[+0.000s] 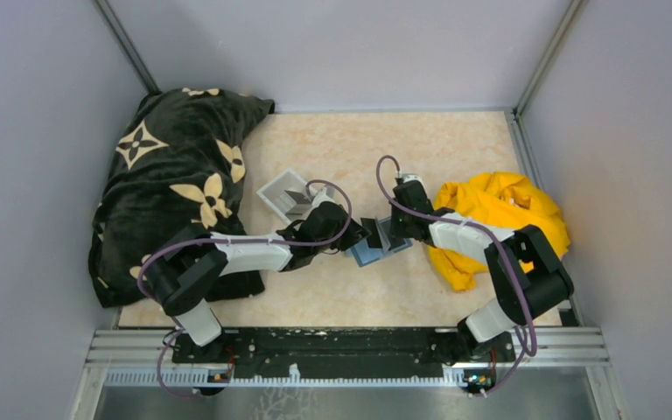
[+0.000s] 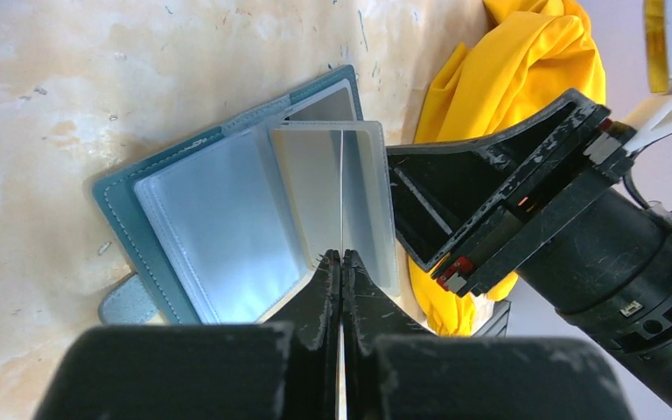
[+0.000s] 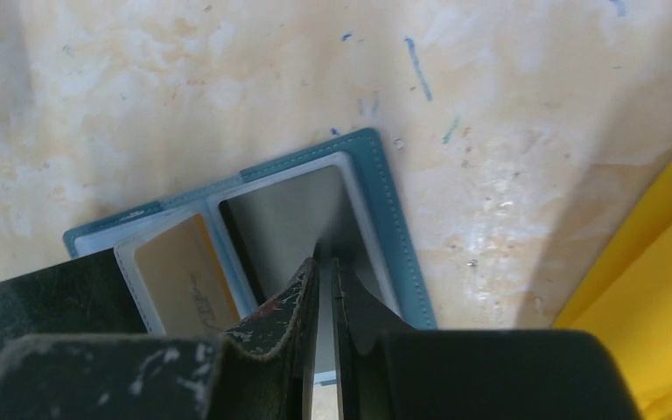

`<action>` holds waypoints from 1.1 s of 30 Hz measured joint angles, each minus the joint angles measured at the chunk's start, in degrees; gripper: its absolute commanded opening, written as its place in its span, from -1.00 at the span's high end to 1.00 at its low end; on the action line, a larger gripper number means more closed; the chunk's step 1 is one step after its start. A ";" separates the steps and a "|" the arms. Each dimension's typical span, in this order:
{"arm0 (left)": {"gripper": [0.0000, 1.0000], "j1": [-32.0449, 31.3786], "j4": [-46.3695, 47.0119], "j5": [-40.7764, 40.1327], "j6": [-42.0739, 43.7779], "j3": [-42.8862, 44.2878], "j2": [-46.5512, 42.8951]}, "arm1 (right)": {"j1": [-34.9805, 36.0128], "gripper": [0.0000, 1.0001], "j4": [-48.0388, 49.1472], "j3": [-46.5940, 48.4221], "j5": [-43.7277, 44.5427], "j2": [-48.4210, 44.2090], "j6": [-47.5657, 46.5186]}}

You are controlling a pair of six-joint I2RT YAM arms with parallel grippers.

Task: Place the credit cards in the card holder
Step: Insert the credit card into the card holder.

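The teal card holder [image 1: 369, 254] lies open on the table between both grippers, its clear sleeves [image 2: 219, 227] facing up. My left gripper [image 2: 341, 255] is shut on a thin black credit card [image 2: 341, 192], seen edge-on, standing over the holder's right-hand sleeve. My right gripper [image 3: 325, 261] is all but closed and empty, just over the grey sleeve at the card holder's [image 3: 394, 227] right side. A yellow-tan credit card [image 3: 184, 271] sits in a sleeve left of those jaws. From above, the left gripper [image 1: 360, 233] and right gripper [image 1: 392, 229] almost meet.
A white tray [image 1: 276, 188] holding grey cards stands just behind the left wrist. A black patterned blanket [image 1: 179, 184] fills the left side. A crumpled yellow cloth [image 1: 499, 214] lies under the right arm. Grey walls enclose the table.
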 measured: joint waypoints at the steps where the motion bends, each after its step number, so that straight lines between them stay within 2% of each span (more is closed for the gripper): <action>1: 1.00 -0.04 0.07 0.13 0.04 0.33 0.42 | -0.28 0.77 -0.11 0.00 0.81 -0.13 0.04; 17: 1.00 -0.57 0.09 0.90 0.74 4.39 6.25 | -1.14 0.67 -1.05 0.00 9.92 -5.68 1.29; 20: 1.00 -0.70 0.09 0.87 1.09 4.39 6.25 | -1.14 0.60 -1.07 0.00 10.21 -7.04 1.05; 26: 1.00 -0.79 1.49 0.26 2.93 2.51 4.26 | -1.14 0.39 -0.87 -0.07 5.07 -7.61 0.15; 33: 1.00 -0.79 12.07 1.16 4.33 -7.19 -1.40 | -1.29 0.33 3.34 -4.00 -4.09 -9.27 0.42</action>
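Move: The clear leaf with the beige card in it stands half turned at the card holder's spine, roughly 5 cm right, 1 cm ahead and 4 cm below the left hand, which already holds the black card against it. From that same hand, the holder's right page lies some 9 cm right and 1 cm ahead, 6 cm down; the white tray is about 18 cm left and 11 cm farther out. From the right hand, the leaf is about 5 cm to the left, level with it fore and aft and slightly higher. Rightward and down about 2 cm, the left hand pushes the clear leaf over with the black card, then draws back left and up, card still pinched and clear of the leaf. The right hand makes way, going right and a little forward while rising some 4 cm, then swings back left and rearward above the right page, its fingers opening to about a third. ##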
